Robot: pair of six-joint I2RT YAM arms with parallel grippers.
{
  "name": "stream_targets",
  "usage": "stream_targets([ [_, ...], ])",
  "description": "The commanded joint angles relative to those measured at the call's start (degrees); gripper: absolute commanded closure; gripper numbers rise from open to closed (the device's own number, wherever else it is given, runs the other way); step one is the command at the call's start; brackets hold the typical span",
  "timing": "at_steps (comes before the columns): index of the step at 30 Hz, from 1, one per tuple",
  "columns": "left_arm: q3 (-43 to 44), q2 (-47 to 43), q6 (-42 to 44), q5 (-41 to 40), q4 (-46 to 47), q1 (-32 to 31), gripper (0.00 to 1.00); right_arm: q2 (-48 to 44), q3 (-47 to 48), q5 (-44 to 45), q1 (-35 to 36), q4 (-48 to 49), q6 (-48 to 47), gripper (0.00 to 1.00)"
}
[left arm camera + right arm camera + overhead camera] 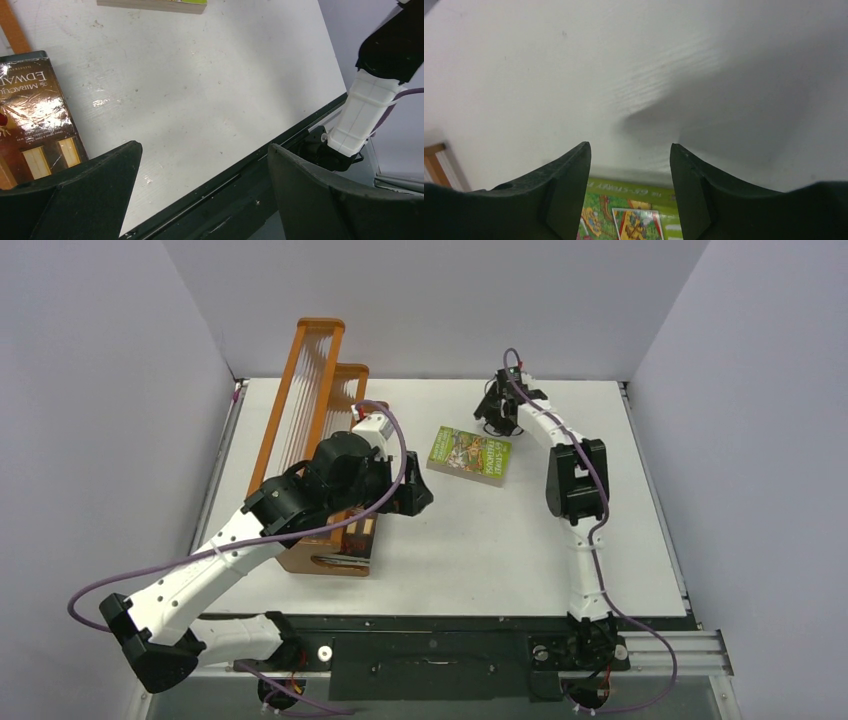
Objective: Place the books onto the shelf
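Observation:
A bright green illustrated book (pixel 469 454) lies flat on the white table, right of the orange-brown wooden shelf (pixel 318 390). My right gripper (pixel 492 418) hovers at the book's far right corner. In the right wrist view it (pixel 629 146) is open, with the green cover (pixel 634 215) below and nothing between the fingertips. My left gripper (pixel 415 495) is beside the shelf's near end. It (pixel 204 147) stands wide open and empty. A dark brown book (pixel 35 115) rests next to the shelf's wood (pixel 12 30). The green book's edge (pixel 152 5) shows at the top.
The left arm's forearm (pixel 335 465) hangs over the shelf and hides part of it. The black rail (pixel 430 625) runs along the table's near edge. Grey walls close in the table on three sides. The right arm (pixel 370 110) shows in the left wrist view.

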Motion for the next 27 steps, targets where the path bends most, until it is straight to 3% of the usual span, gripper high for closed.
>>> stream_targets([
  [1, -0.8, 0.1, -1.4, -1.5, 2.6, -0.3, 0.04, -6.0, -9.6, -6.2, 2.2, 1.5, -0.6, 0.45],
  [7, -8.7, 7.8, -4.7, 1.7, 11.4, 0.7, 0.04, -23.4, -50.5, -15.3, 3.9, 25.4, 3.2, 0.45],
  [10, -10.0, 12.7, -6.6, 4.3, 14.2, 1.0, 0.04, -32.7, -64.7, -17.6, 4.3, 36.0, 6.3, 0.45],
  [13, -9.4, 18.3, -7.6, 5.1, 16.3, 1.5, 0.04, -40.4, -78.5, -18.9, 5.6, 40.4, 6.8, 0.45],
  [20, 0.1, 32.6, -4.8, 6.3, 15.6, 3.9, 0.03, -58.7, -91.3, -11.5, 6.3, 36.5, 5.4, 0.45],
  [25, 8.4, 41.3, -5.7, 3.4, 14.8, 5.5, 0.00, -66.3, -92.8, -8.7, 1.8, 34.3, 4.6, 0.45],
  [27, 11.5, 44.5, -7.2, 0.0, 12.7, 6.7, 0.07, -67.4, -92.0, -8.7, 1.0, 33.0, 3.8, 0.45],
])
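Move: The green treehouse book lies flat with its middle about 10 cm back and 4 cm left of the right hand and 2 cm lower; that hand is just beyond its far edge. From the left hand, high over the near table, the same book is some 26 cm ahead, 13 cm to the right and 27 cm below. The shelved books are about 14 cm left of the left hand, 3 cm ahead and 25 cm down. The right hand, fingers kept half open, sweeps low and nearly level about 30 cm back towards the base, bowing a little left before easing right again, to draw the treehouse book in from its far edge, and ends beside the near right corner. Meanwhile the left hand, wide open, sinks about 20 cm towards the book, then also reaches forward and rightward, its fingers tipping some 20 degrees farther down. ##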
